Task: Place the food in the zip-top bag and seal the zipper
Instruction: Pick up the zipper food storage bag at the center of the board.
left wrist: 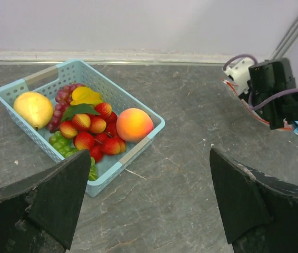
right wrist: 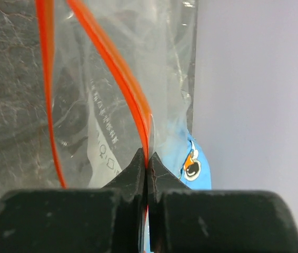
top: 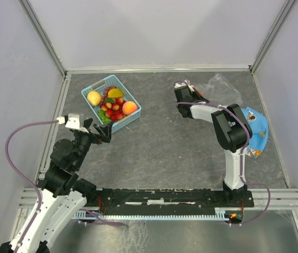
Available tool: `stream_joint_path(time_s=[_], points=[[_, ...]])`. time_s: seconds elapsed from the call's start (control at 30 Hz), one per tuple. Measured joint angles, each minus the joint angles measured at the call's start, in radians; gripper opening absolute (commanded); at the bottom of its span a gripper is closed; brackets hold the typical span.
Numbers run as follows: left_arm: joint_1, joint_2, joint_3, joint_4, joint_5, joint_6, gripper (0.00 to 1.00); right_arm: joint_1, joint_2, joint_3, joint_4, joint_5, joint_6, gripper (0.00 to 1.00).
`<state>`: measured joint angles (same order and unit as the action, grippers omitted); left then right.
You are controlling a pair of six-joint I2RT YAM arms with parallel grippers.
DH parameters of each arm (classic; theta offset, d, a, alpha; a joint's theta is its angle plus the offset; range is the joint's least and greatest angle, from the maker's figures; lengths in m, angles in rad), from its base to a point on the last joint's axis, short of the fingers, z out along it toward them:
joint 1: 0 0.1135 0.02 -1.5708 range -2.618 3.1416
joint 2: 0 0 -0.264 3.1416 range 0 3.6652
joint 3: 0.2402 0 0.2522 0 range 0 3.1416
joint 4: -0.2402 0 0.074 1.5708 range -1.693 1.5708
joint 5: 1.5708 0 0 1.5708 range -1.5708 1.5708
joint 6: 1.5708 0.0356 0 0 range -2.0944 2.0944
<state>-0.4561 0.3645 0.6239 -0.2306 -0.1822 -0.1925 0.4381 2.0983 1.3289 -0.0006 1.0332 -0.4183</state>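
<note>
The food [top: 112,104] lies in a light blue basket [top: 133,118] at the back left: a yellow lemon [left wrist: 32,109], an orange peach [left wrist: 134,124], red strawberries [left wrist: 93,134] and green grapes [left wrist: 60,143]. My left gripper [left wrist: 146,197] stands open just in front of the basket's near corner, with bare table between its fingers. The clear zip-top bag [top: 220,87] lies at the back right. My right gripper [right wrist: 147,161] is shut on one side of its red-orange zipper [right wrist: 120,71]; the other strip [right wrist: 48,79] runs apart from it, so the mouth gapes.
A blue cloth-like object with cartoon prints [top: 258,134] lies at the right edge beside the right arm. Metal frame rails [top: 154,68] and grey walls bound the dark stone-patterned table on three sides.
</note>
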Motion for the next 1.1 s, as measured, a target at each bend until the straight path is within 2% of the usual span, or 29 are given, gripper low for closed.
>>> stream_joint_path(time_s=[0.23, 0.53, 0.7, 0.87, 1.1], points=[[0.0, 0.094, 0.072, -0.045, 0.029, -0.016, 1.0, 0.047, -0.221, -0.073, -0.106, -0.032, 0.091, 0.02], [0.0, 0.092, 0.078, -0.051, 0.09, -0.143, 0.99, 0.171, -0.511, -0.157, -0.262, -0.12, 0.233, 0.02], [0.0, 0.106, 0.061, -0.023, 0.128, -0.213, 1.0, 0.226, -0.603, -0.198, -0.336, -0.169, 0.291, 0.02], [0.0, 0.193, 0.025, 0.032, 0.196, -0.307, 0.98, 0.308, -0.695, -0.219, -0.389, -0.215, 0.352, 0.02], [-0.006, 0.317, -0.046, 0.14, 0.291, -0.438, 0.93, 0.426, -0.726, -0.232, -0.424, -0.243, 0.42, 0.02]])
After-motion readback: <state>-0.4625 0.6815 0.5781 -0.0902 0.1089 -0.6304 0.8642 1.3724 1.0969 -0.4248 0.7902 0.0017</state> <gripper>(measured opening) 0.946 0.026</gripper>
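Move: My right fingers, already shut on the near end of the bag's orange zip, sit a few centimetres above the board; the bag's middle lies about 8 cm ahead and 4 right. The open board middle is some 12 cm back and 23 left, 5 lower; the blue cloth is about 11 back and 17 right. From my left hand the bag is roughly 31 cm ahead, 48 right and 23 lower, the fruit basket 25 ahead and 4 left. Keeping my pinch on the zip, I lift the bag and draw it back and left towards the board's middle, about 16 cm back, 13 left and 12 up, most of the rise coming early, as my right wrist rolls and swings counter-clockwise. My left hand, wide open, comes to meet the bag: some 9 cm right, then also 6 down, fingers tipping down and turning clockwise. ##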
